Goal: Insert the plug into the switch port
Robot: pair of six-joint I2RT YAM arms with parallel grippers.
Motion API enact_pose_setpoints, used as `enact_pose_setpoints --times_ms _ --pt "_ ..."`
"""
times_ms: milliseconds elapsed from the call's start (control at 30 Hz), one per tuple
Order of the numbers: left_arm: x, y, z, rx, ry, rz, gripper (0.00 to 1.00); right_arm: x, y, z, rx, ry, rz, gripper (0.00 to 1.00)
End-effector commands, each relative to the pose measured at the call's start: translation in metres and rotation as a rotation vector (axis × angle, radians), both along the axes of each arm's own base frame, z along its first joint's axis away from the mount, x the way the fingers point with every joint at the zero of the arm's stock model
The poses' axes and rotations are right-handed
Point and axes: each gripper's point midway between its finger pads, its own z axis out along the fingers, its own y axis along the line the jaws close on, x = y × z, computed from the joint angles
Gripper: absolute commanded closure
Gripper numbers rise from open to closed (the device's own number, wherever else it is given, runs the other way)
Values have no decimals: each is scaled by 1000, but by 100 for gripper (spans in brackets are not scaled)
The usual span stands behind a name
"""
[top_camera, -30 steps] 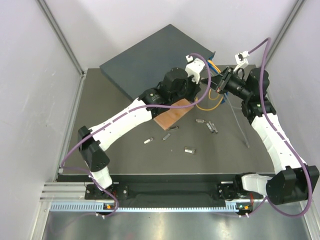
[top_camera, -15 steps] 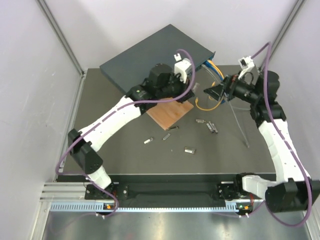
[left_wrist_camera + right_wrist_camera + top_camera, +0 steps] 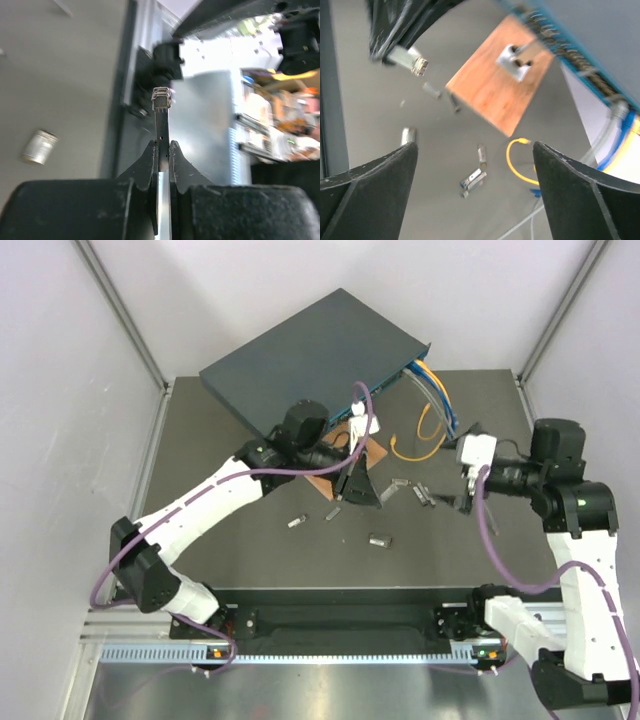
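Observation:
The switch [image 3: 310, 355], a flat dark blue-grey box, lies at the back of the table, and its teal socket face [image 3: 568, 56] carries blue and grey cables. My left gripper [image 3: 162, 147] is shut on a thin plug [image 3: 161, 100] whose metal end sticks out past the fingertips. In the top view this gripper [image 3: 362, 492] hangs over the middle of the table, in front of the switch and apart from it. The right wrist view shows the same plug [image 3: 413, 62] up in the air. My right gripper [image 3: 475, 146] stands wide open, with nothing between its fingers, at the table's right [image 3: 462, 498].
A thin brown wooden square [image 3: 500, 82] with a small metal fitting lies just in front of the switch. A yellow cable loop [image 3: 415, 445] and blue cables [image 3: 437, 395] trail from the socket face. Several loose plugs lie on the table [image 3: 378, 539], [image 3: 297, 522], [image 3: 425, 494].
My left gripper has drawn back from the switch's socket face toward the table's middle, still holding the plug. My right gripper has opened wide and swung away from the switch toward the near right.

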Motion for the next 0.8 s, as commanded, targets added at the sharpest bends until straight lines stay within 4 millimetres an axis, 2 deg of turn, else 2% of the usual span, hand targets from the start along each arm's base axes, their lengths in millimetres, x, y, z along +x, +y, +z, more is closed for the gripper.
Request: enact_pose_setpoints --times_ms 0,133,167,233,267,467,767 --pt "-33 5 -8 -3 158 -135 100 -35 3 -33 -191 -146 239 6" --pt "-40 5 -23 34 271 -151 100 -57 9 -56 -289 -183 369 21" --pt "-41 5 -33 56 315 -153 100 -60 19 -57 -302 -215 420 25" --pt "-43 3 -36 62 385 -161 100 -59 25 -70 -327 -158 409 29" --pt "-44 3 -44 74 413 -161 100 -61 39 -67 -318 -192 454 32" --pt "-45 1 -50 89 473 -164 100 -60 64 -80 -349 -153 493 39" --pt "-49 1 -51 91 483 -180 100 -63 85 -95 -414 -149 549 52"
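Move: The plug is still held in the left hand's shut fingertips, its middle about 2 cm to the right of that hand's pads, 1 cm ahead and level. From the open right hand the plug lies about 9 cm left, 3 cm back and 3 cm lower. On the table, a pair of modules lies some 11 cm left of the right hand, 3 cm back and 28 cm down; the wooden board is about 20 cm left, 16 cm ahead and as far below. The right hand closes in on the plug without visible contact, sinking about 10 cm while drawing back 7 and swinging left 7 or 8; its fingers turn some 30 degrees counter-clockwise, tip further down and narrow from wide open to half open around the plug's free end. The left hand keeps its grip, drops about 6 cm and backs off 4, rolling some 30 degrees, then holds nearly still. ##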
